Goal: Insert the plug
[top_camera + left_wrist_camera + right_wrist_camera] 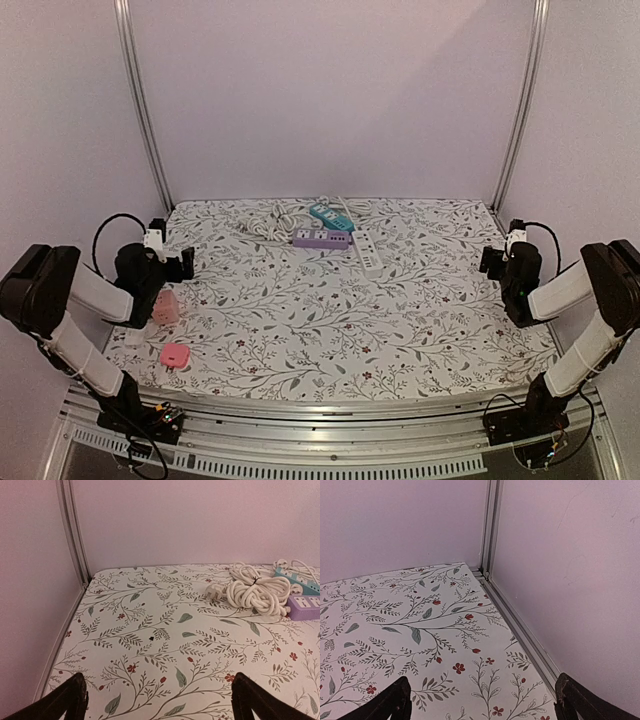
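Observation:
A white plug (214, 591) lies at the end of a coiled white cable (257, 592) at the back of the floral table; the coil also shows in the top view (275, 222). Beside it are a purple power strip (322, 238), a teal strip (330, 215) and a white strip (367, 252). The purple strip (305, 607) also shows at the right edge of the left wrist view. My left gripper (185, 263) is open and empty at the left side, well short of the plug. My right gripper (489, 260) is open and empty at the right side, facing the back right corner.
A pale pink object (166, 306) and a small pink block (175, 354) sit near the left arm. Aluminium posts (140, 100) stand at the back corners. Walls close off the table's sides, with a rail (520, 625) along the right edge.

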Tool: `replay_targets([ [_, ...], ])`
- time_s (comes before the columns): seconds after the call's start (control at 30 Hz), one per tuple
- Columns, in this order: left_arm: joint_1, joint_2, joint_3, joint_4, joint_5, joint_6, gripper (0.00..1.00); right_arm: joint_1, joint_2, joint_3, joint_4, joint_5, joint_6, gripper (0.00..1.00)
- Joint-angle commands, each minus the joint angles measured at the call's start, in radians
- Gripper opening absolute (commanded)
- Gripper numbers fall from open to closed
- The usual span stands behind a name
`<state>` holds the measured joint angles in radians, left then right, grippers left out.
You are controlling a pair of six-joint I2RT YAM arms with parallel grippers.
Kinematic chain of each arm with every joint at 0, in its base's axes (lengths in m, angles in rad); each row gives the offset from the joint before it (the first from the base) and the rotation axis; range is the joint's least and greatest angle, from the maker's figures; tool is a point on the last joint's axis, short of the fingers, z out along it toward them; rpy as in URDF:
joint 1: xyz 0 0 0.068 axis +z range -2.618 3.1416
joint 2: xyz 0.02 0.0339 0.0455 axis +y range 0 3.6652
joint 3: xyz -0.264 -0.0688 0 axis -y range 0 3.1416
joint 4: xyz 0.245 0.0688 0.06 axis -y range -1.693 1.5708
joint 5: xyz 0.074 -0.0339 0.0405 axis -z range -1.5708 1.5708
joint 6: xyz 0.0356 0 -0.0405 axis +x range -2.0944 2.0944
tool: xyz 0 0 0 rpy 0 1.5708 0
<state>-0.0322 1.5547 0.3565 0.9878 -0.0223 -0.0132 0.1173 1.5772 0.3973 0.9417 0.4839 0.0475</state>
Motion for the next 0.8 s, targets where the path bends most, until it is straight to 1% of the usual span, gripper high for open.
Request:
replay_targets([
  [0.0, 0.0, 0.005, 0.015, -0.015, -0.014, -0.01, 0.99, -0.004, -0.008, 0.002, -0.011, 0.008, 0.006, 0.99],
  [0.1, 0.0, 0.005, 0.015, -0.016, -0.014, -0.01, 0.99, -0.004, -0.009, 0.001, -0.007, 0.018, 0.007, 0.99],
  [0.17, -0.001, 0.005, 0.016, -0.016, -0.015, -0.008, 0.99, -0.003, -0.034, 0.011, -0.074, 0.018, 0.016, 0.99],
  [0.23, -0.002, 0.005, 0.016, -0.017, -0.015, -0.007, 1.0, 0.008, -0.058, 0.004, -0.062, 0.005, -0.003, 0.99],
  [0.27, -0.002, 0.004, 0.015, -0.015, -0.015, -0.007, 0.99, 0.023, -0.08, 0.019, -0.132, 0.023, -0.013, 0.99],
  [0.3, -0.001, 0.003, 0.015, -0.015, -0.01, -0.006, 1.0, 0.033, -0.109, 0.054, -0.241, 0.029, -0.027, 0.99],
  [0.37, 0.005, -0.019, 0.038, -0.057, 0.025, 0.001, 0.99, 0.036, -0.201, 0.177, -0.559, 0.015, 0.005, 0.99],
  [0.4, 0.006, -0.043, 0.069, -0.135, 0.045, 0.005, 0.99, 0.036, -0.232, 0.25, -0.686, -0.021, 0.067, 0.99],
  [0.43, 0.006, -0.068, 0.125, -0.236, 0.045, 0.001, 1.0, 0.036, -0.245, 0.318, -0.798, -0.086, 0.089, 0.99],
  [0.5, 0.01, -0.105, 0.259, -0.483, 0.042, 0.003, 1.0, 0.041, -0.235, 0.479, -0.996, -0.229, 0.14, 0.99],
  [0.57, 0.011, -0.132, 0.402, -0.711, 0.092, 0.091, 0.99, 0.07, -0.185, 0.614, -1.142, -0.332, 0.215, 0.99],
  [0.63, 0.011, -0.15, 0.549, -0.941, 0.145, 0.166, 0.99, 0.139, -0.12, 0.748, -1.259, -0.333, 0.255, 0.99],
  [0.67, 0.011, -0.154, 0.621, -1.128, 0.189, 0.22, 1.0, 0.18, -0.064, 0.825, -1.323, -0.307, 0.264, 0.99],
  [0.77, 0.011, -0.154, 0.83, -1.463, 0.242, 0.317, 1.0, 0.292, 0.079, 1.08, -1.516, -0.251, 0.271, 0.99],
])
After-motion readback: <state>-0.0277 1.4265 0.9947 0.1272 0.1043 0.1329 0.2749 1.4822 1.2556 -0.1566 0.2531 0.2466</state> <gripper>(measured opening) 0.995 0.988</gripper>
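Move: The plug lies on the table about 29 cm ahead of the left hand, 11 cm to its right and some 11 cm below; its cord bundle is about 32 cm ahead and 18 cm right, the purple strip 24 cm ahead and 35 cm right. From the right hand the purple strip is roughly 24 cm ahead and 40 cm left, the white strip 19 cm ahead and 27 cm left, the teal strip 36 cm ahead and 37 cm left, all about 11 cm below. Upward, after a brief rest, both empty hands swing off their low starting poses with fingers staying wide open. The right leads, climbing about 17 cm while sweeping left and somewhat forward towards the purple strip, turning counter-clockwise and rolling its left side up. The left rises roughly 13 cm and reaches a little forward, turning slightly clockwise; neither touches anything. ##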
